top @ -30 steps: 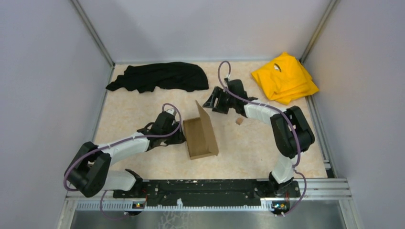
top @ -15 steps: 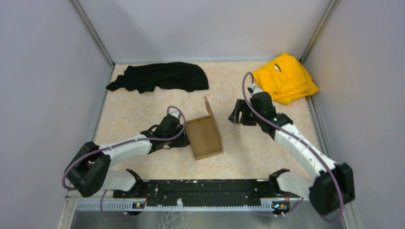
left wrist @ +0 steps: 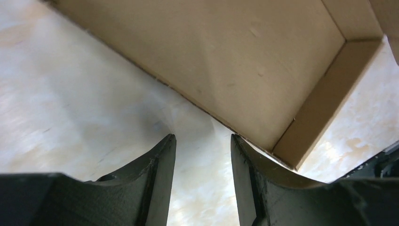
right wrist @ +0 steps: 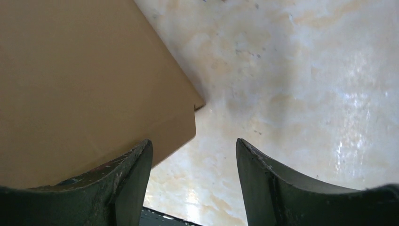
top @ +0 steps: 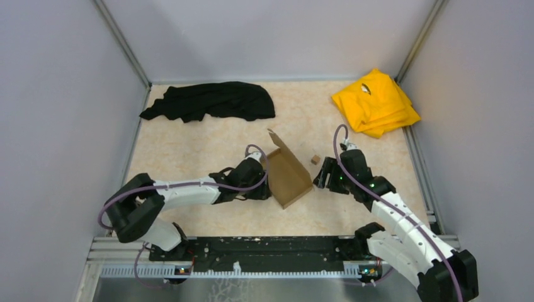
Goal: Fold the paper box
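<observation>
The paper box [top: 289, 173] is a shallow brown cardboard tray lying at an angle in the middle of the table, with a flap [top: 281, 143] raised along its far edge. My left gripper [top: 263, 187] is open at the box's left wall. In the left wrist view the box [left wrist: 235, 61] shows its open inside just past my left gripper [left wrist: 202, 141], which holds nothing. My right gripper [top: 322, 177] is open at the box's right side. In the right wrist view my right gripper [right wrist: 193, 143] holds only bare table, with one fingertip [right wrist: 141, 155] by the box [right wrist: 84, 84] corner.
A tiny brown cube [top: 315, 160] lies just beyond the right gripper. A black cloth [top: 211, 100] is bunched at the back left and a yellow cloth [top: 374, 102] at the back right. Grey walls close in the table on three sides.
The right arm has swung from behind the box to its near right side. The left gripper moved right, and the box slid right, turned, and its flap stands more upright.
</observation>
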Robot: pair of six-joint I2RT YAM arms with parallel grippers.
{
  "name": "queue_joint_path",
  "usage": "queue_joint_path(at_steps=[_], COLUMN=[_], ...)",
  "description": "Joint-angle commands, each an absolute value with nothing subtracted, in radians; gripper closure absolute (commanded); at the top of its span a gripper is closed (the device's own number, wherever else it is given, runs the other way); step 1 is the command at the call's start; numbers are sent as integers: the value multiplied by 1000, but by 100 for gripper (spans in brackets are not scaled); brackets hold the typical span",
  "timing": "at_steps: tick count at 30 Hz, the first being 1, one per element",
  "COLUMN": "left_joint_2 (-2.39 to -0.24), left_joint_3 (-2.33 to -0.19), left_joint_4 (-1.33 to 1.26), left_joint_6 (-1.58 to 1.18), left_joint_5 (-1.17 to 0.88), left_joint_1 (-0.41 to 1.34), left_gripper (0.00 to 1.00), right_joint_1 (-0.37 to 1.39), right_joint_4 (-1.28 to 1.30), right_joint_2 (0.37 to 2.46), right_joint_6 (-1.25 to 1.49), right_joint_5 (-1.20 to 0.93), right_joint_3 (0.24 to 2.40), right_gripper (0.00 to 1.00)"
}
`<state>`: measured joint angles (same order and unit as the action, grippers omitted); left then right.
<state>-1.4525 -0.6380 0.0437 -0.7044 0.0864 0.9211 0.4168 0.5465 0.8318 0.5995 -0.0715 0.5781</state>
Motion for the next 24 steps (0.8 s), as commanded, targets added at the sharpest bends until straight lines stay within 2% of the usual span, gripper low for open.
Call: queue_joint_path(at_steps=[1, 6, 13, 24], left_joint_2=[-1568, -1637, -1567, -1473], left_joint_3=[-753, -832, -775, -690], left_joint_4=[10, 11, 19, 30], left_joint_6=[-723, -716, -719, -724], left_joint_5=[112, 115, 139, 179], left_joint_1=[980, 1012, 1020, 1020], left_gripper=[47, 48, 47, 47], right_joint_1=[420, 420, 416, 414], right_joint_4=[486, 495, 373, 123], right_joint_2=[779, 769, 849, 1190], right_joint_6=[699, 770, 852, 857], right_joint_5=[22, 139, 174, 57], right_joint_3=[511, 491, 444, 573], right_gripper=[35, 32, 31, 33])
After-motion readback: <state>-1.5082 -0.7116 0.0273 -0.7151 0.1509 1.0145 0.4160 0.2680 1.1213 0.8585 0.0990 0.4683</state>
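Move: My left hand is low beside the paper box's left side near its close end; the box's middle lies about 7 cm to its right, 3 cm ahead and roughly level. From my right hand, the box's middle is some 8 cm left, 1 cm ahead and 8 cm below. The small brown block sits about 7 cm straight ahead of my right hand, 9 cm down; from the left hand it is 14 cm right and 10 cm ahead. My left hand keeps sweeping right, shoving against the box's left wall for some 5 cm, then eases back about half of that and rises slightly. Meanwhile my right hand sinks about 7 cm outside the upright lid on the box's right, turning nearly 20 degrees clockwise; it drifts right, then comes back left and forward on the way down. Both grippers stay partly open. ##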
